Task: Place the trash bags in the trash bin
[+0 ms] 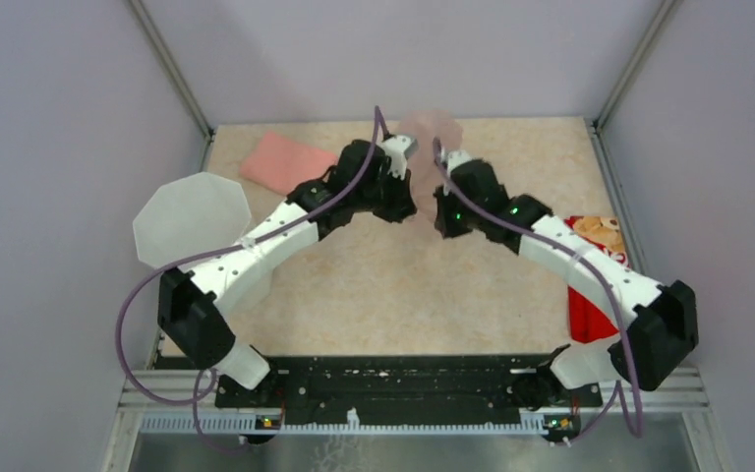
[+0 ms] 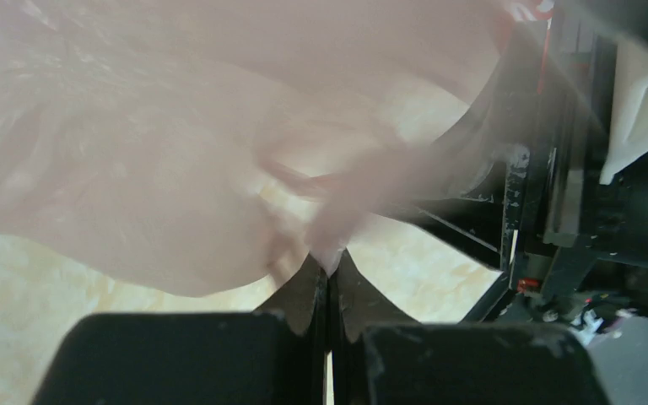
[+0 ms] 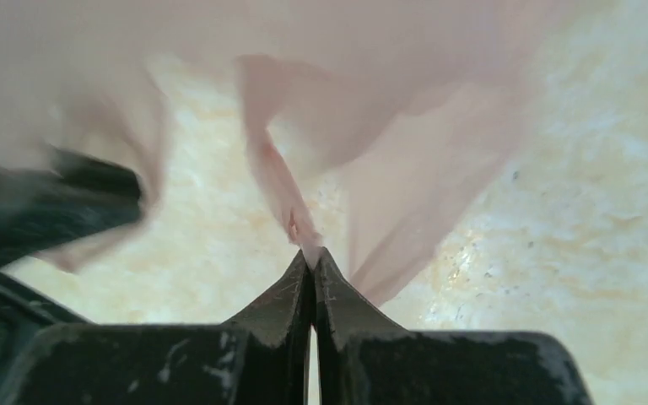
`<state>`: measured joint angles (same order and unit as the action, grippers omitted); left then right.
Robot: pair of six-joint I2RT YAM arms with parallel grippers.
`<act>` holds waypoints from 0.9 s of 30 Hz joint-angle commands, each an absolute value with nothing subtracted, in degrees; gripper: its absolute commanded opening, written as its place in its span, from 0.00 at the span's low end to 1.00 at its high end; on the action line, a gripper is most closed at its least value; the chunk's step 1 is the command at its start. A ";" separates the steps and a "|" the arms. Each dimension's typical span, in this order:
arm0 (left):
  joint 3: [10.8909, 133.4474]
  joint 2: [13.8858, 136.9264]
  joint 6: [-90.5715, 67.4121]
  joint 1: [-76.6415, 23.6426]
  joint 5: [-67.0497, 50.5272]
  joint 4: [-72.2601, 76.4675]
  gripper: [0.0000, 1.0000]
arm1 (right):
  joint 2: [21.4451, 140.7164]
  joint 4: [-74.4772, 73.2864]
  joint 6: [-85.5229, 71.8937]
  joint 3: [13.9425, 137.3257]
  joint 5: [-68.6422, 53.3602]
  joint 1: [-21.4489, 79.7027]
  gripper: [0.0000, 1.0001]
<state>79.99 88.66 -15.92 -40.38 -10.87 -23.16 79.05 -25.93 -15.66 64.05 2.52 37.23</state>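
The trash bag (image 1: 431, 130), a thin pale pink film, hangs lifted at the back middle of the table between both arms. My left gripper (image 2: 331, 266) is shut on a pinch of the bag (image 2: 177, 160), which billows over most of that view. A twisted strip of the bag (image 3: 283, 190) is pinched in my shut right gripper (image 3: 310, 256), the film spreading above it. From above, the left gripper (image 1: 405, 147) and right gripper (image 1: 447, 157) sit close together at the bag's front end. The white faceted trash bin (image 1: 192, 218) stands at the left edge, beside the left arm.
A folded salmon-pink cloth (image 1: 283, 162) lies at the back left. A red packet with a toy bear (image 1: 598, 236) lies at the right edge under the right arm. Walls close in on three sides.
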 commanded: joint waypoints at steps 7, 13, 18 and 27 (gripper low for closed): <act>118.61 83.53 -13.40 -42.10 -7.00 -19.60 0.00 | 73.42 -30.46 -10.26 119.62 13.09 37.22 0.00; 83.41 79.55 -19.31 -39.33 -2.98 -16.02 0.00 | 68.76 -23.31 -19.11 75.90 11.83 37.26 0.00; 70.77 71.10 -21.07 -37.94 -5.10 -12.31 0.00 | 61.05 -22.42 -22.21 66.83 11.38 34.91 0.00; 130.24 89.24 -17.64 -37.29 -10.72 -19.36 0.00 | 73.78 -27.24 -12.31 124.34 11.28 30.50 0.00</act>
<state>108.57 90.37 -18.26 -37.17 -6.83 -27.16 76.62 -35.33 -15.94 102.69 11.05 30.46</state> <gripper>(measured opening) 0.007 0.005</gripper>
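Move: The thin pink trash bag, already pinched by its rim in both hands, floats ahead of them: its middle is about 10 cm ahead of the left hand and 4 cm to its right, and about 14 cm ahead of the right hand and 2 cm to its left, roughly level with them. The white trash bin stands some 41 cm to the left of the left hand, 6 cm back and 10 cm lower; the folded pink square lies about 13 cm ahead, 27 cm left and 22 cm below it. The bag is shaken hard up and down between the two hands, whose fingers stay shut on its rim. Both swing up together, the left nearly 40 cm and the right nearly 50, drawing back somewhat as the fingertips tilt up, then plunge almost to their starting height and rise again by 20 to 25 cm, a little forward, the right hand also edging away to the right. ##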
